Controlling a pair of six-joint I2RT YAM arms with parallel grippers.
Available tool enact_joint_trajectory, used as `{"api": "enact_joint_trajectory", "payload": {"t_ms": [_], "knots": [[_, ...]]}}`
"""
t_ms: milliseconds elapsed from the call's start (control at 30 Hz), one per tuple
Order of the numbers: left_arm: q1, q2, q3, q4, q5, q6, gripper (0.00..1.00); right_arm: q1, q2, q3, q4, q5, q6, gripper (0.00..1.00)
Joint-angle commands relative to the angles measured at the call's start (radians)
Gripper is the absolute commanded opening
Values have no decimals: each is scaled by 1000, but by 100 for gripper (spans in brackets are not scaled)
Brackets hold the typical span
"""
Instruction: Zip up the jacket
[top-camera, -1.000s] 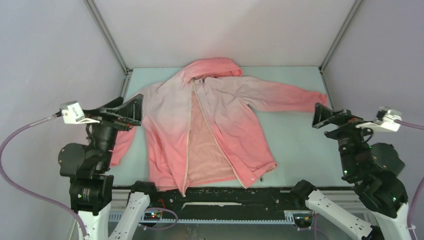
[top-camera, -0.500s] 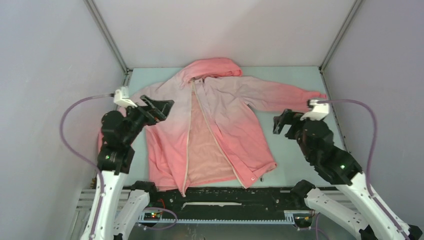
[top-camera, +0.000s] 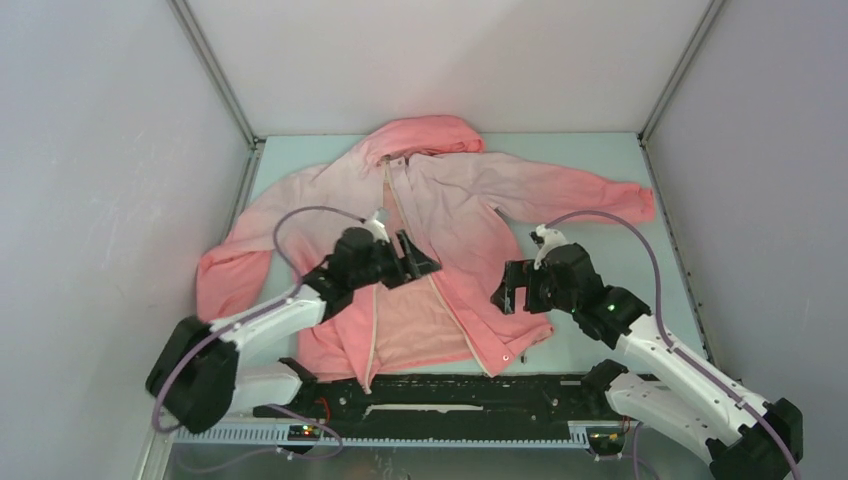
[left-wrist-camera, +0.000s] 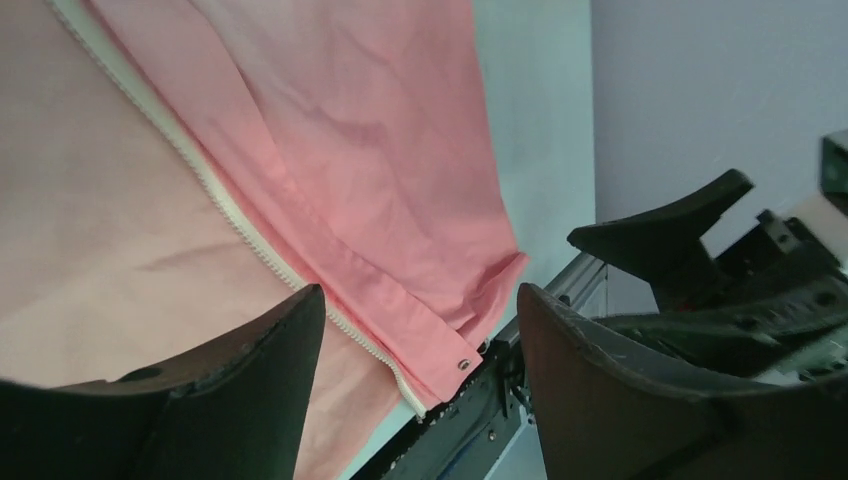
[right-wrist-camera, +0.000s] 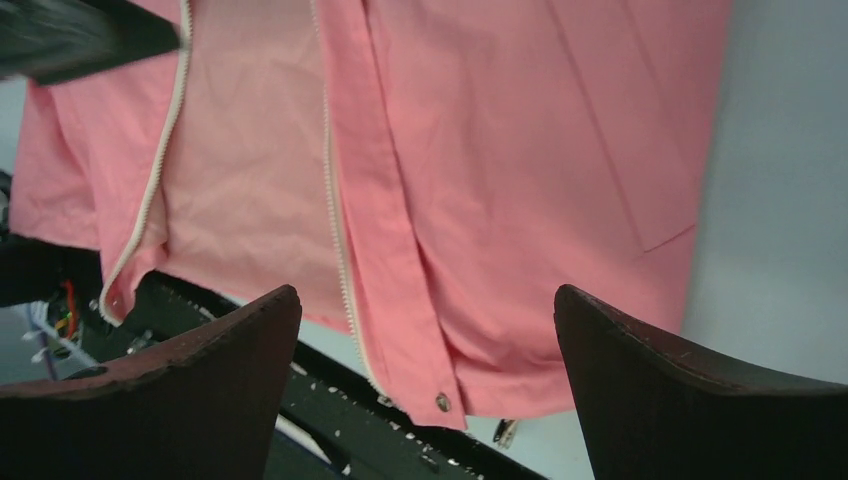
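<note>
The pink jacket (top-camera: 470, 215) lies flat and open on the table, hood at the far side, hem at the near edge. Its whitish zipper (top-camera: 432, 285) runs down both front edges, unjoined. My left gripper (top-camera: 420, 258) hovers open and empty over the lining at mid-front; in the left wrist view (left-wrist-camera: 420, 300) the zipper (left-wrist-camera: 230, 215) and the right panel's hem snap (left-wrist-camera: 462, 364) show. My right gripper (top-camera: 507, 288) hovers open and empty over the right panel's hem; in the right wrist view (right-wrist-camera: 428, 300) the zipper (right-wrist-camera: 335, 230), the snap (right-wrist-camera: 441, 402) and a small metal piece (right-wrist-camera: 505, 432) show.
A black rail (top-camera: 450, 385) runs along the table's near edge under the hem. Pale table surface (top-camera: 600, 200) shows to the right of the jacket. Grey walls enclose the left, right and back. The jacket's sleeves reach toward both side walls.
Both arms have swung in from the sides and down over the jacket's lower front. The left now hovers over the lining, the right over the right hem. Both stay open.
</note>
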Motion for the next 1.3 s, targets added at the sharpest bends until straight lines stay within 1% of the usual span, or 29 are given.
{"api": "enact_joint_trajectory", "payload": {"t_ms": [0,100,133,200,233,267,300,367,467,567,667,800,833,900,1067,1133,1200,1267], "knots": [[-144,125,-26,235,-140,-161,73,-2,11,-14,91,-136,39,100],[-241,168,-63,302,-245,-271,70,1,12,-23,96,-143,47,100],[-271,180,-72,306,-275,-303,67,0,9,-26,96,-140,49,100],[-322,197,-83,284,-338,-372,66,-2,4,-29,96,-127,53,100],[-346,208,-85,269,-367,-409,65,-2,2,-30,96,-122,51,100],[-368,222,-78,213,-393,-445,65,-3,3,-30,95,-119,50,100],[-386,238,-56,142,-399,-480,65,-6,4,-30,96,-119,48,100],[-417,272,-19,59,-404,-526,63,-10,7,-30,98,-117,46,100],[-470,282,-15,-3,-450,-625,63,-12,18,-30,99,-112,48,100],[-485,293,-16,-19,-466,-666,63,-13,31,-30,97,-106,57,99],[-476,330,-27,70,-431,-676,62,-13,41,-30,92,-105,66,100],[-468,407,9,152,-372,-659,59,-14,41,-36,93,-108,70,99],[-468,420,16,170,-361,-653,57,-13,40,-37,92,-109,70,100],[-467,440,24,210,-345,-632,49,-13,36,-41,90,-109,70,99],[-429,414,5,233,-363,-565,41,-14,26,-53,92,-123,77,100],[-399,390,-21,277,-362,-530,31,-13,24,-65,114,-144,85,99],[-369,369,-31,312,-349,-485,25,-10,23,-86,151,-181,96,98],[-346,358,-14,309,-331,-435,18,-6,26,-109,196,-234,112,95]]}}
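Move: The spot on the jacket's right zip edge that the left hand will grip lies about 7 cm back from that hand, 8 cm to its right and 12 cm below. That edge's hem corner is some 18 cm back and 13 cm right of the left hand, and the left zip edge runs about 9 cm back and 8 cm to its left, both down at cloth height. From the right hand, the grip spot is roughly 12 cm left, 3 cm back and 11 cm below. The left hand drops about 11 cm onto the right zip edge, first going right and down, then back and down while tipping some 25 degrees further towards the table, and its part-open fingers straddle the edge and close on it a hand's breadth or so up from the hem corner. As the fingers narrow it turns back forward about 3 cm and rises about 1 cm with the zip tape between the finger pads, while the right hand, fingers still wide open, eases only about 2 cm left and 2 cm down over the jacket's right front, holding nothing. ##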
